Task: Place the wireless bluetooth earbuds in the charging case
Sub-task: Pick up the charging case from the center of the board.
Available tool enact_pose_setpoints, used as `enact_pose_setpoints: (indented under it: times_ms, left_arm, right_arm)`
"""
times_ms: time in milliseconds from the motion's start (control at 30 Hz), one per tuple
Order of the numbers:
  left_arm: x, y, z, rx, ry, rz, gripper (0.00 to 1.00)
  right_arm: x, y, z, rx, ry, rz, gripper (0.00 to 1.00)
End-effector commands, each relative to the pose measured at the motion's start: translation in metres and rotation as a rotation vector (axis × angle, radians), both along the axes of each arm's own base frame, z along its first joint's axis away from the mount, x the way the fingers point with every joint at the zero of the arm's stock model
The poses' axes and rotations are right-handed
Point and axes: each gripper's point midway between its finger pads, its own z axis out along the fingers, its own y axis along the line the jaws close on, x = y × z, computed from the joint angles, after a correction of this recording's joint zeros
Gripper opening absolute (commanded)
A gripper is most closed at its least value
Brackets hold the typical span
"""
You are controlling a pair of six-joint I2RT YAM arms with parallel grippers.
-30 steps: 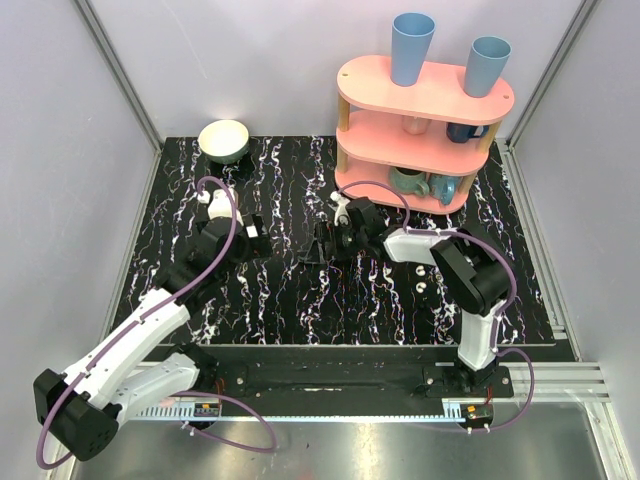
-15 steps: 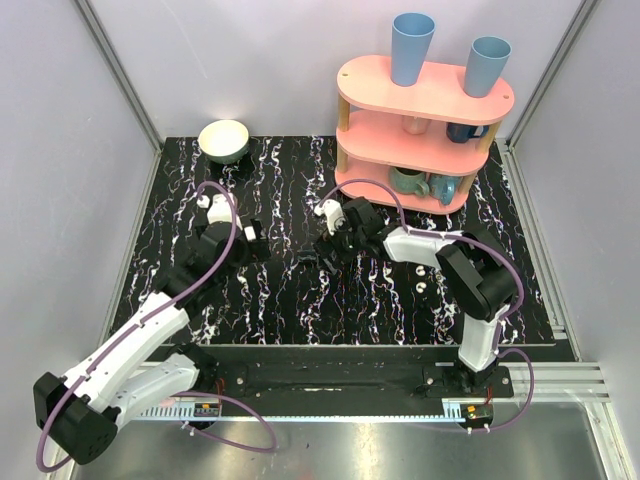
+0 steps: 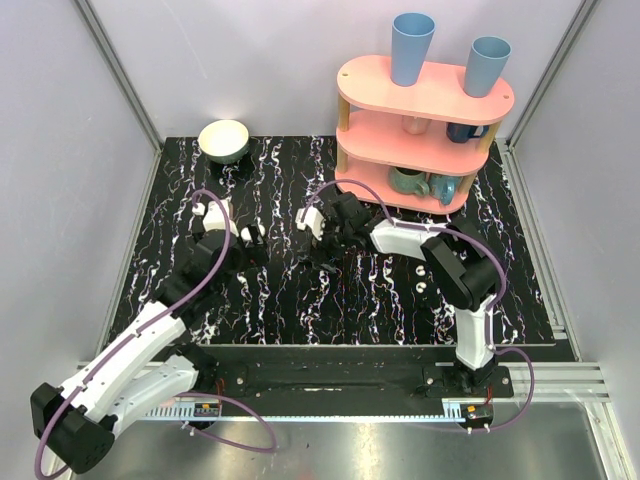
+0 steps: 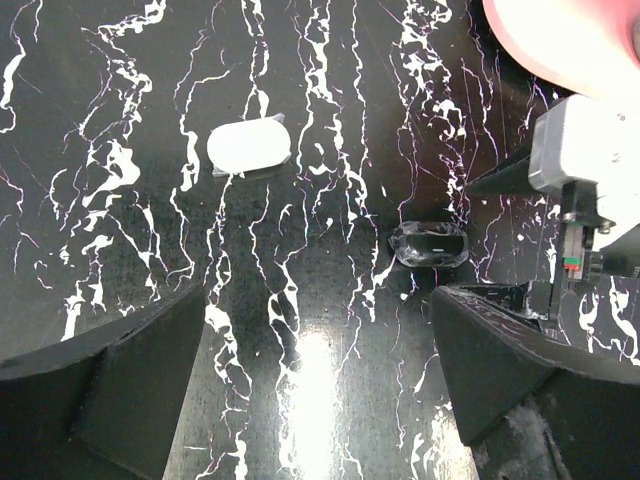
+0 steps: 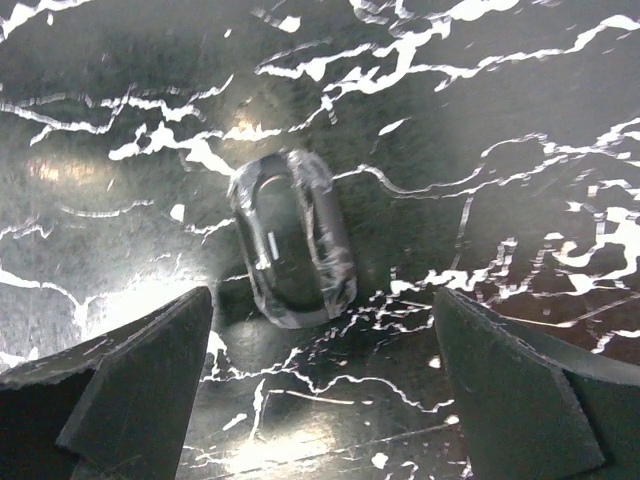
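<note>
The charging case (image 4: 248, 146), a small white pill shape, lies flat on the black marble in the left wrist view, well ahead of my left gripper (image 4: 320, 400) and a little left of it. A dark glossy oval thing (image 5: 290, 238) wrapped in clear film lies just ahead of my right gripper (image 5: 320, 400), slightly left of centre. The same dark oval (image 4: 428, 244) shows in the left wrist view beside the right gripper's fingers. Both grippers (image 3: 252, 240) (image 3: 320, 250) are open and empty, low over the table's middle, facing each other. Two tiny white pieces (image 3: 420, 288) by the right arm may be the earbuds; too small to tell.
A pink three-tier shelf (image 3: 425, 95) stands at the back right, with two blue cups (image 3: 411, 48) on top and mugs on its lower tiers. A pale green bowl (image 3: 224, 140) sits at the back left corner. Grey walls close in both sides.
My right gripper has swung left toward the table's middle, and the dark oval now lies before it. My left arm has shifted slightly. Both grippers stayed open.
</note>
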Motion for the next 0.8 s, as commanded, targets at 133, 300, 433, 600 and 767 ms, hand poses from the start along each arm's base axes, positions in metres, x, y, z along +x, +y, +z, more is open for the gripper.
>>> enact_pose_setpoints:
  times_ms: [133, 300, 433, 600, 767]
  left_arm:
    - [-0.001, -0.002, 0.004, -0.072, -0.045, 0.005, 0.99]
    - [-0.002, -0.001, 0.001, -0.064, -0.034, 0.007, 0.99]
    - [-0.002, -0.002, 0.001, -0.067, -0.037, 0.007, 0.99]
    - [-0.002, -0.001, 0.001, -0.069, -0.042, 0.008, 0.99]
    - [-0.001, -0.006, -0.003, -0.069, -0.026, -0.011, 0.99]
  right_arm:
    - [-0.006, 0.015, -0.012, -0.029, -0.043, 0.159, 0.91]
    - [-0.001, 0.017, -0.014, -0.05, -0.051, 0.187, 0.84]
    - [-0.005, 0.013, -0.02, -0.086, -0.006, 0.199, 0.73]
    - [-0.009, 0.008, -0.028, -0.124, 0.014, 0.212, 0.61]
    - [-0.01, 0.009, -0.022, -0.105, 0.024, 0.186, 0.45]
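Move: The charging case lies on the board just off the right hand's fingertips, about 3 cm to the left of the hand, level with it fore and aft and some 2 cm lower. The white box is roughly 15 cm farther left than the case and 8 cm farther out; the two earbuds lie about 20 cm to the right of the hand and 4 cm nearer. From the left hand the case is about 7 cm ahead, 12 cm to the right and 17 cm below. Down first, by nearly 2 cm with a slight dip back, then about 1 cm left and forward again, the right hand settles its fingers around the near end of the charging case, turning some 10 degrees counter-clockwise. The wide-open fingers close to about half as they come in and meet the case's two long sides, pinching them. ##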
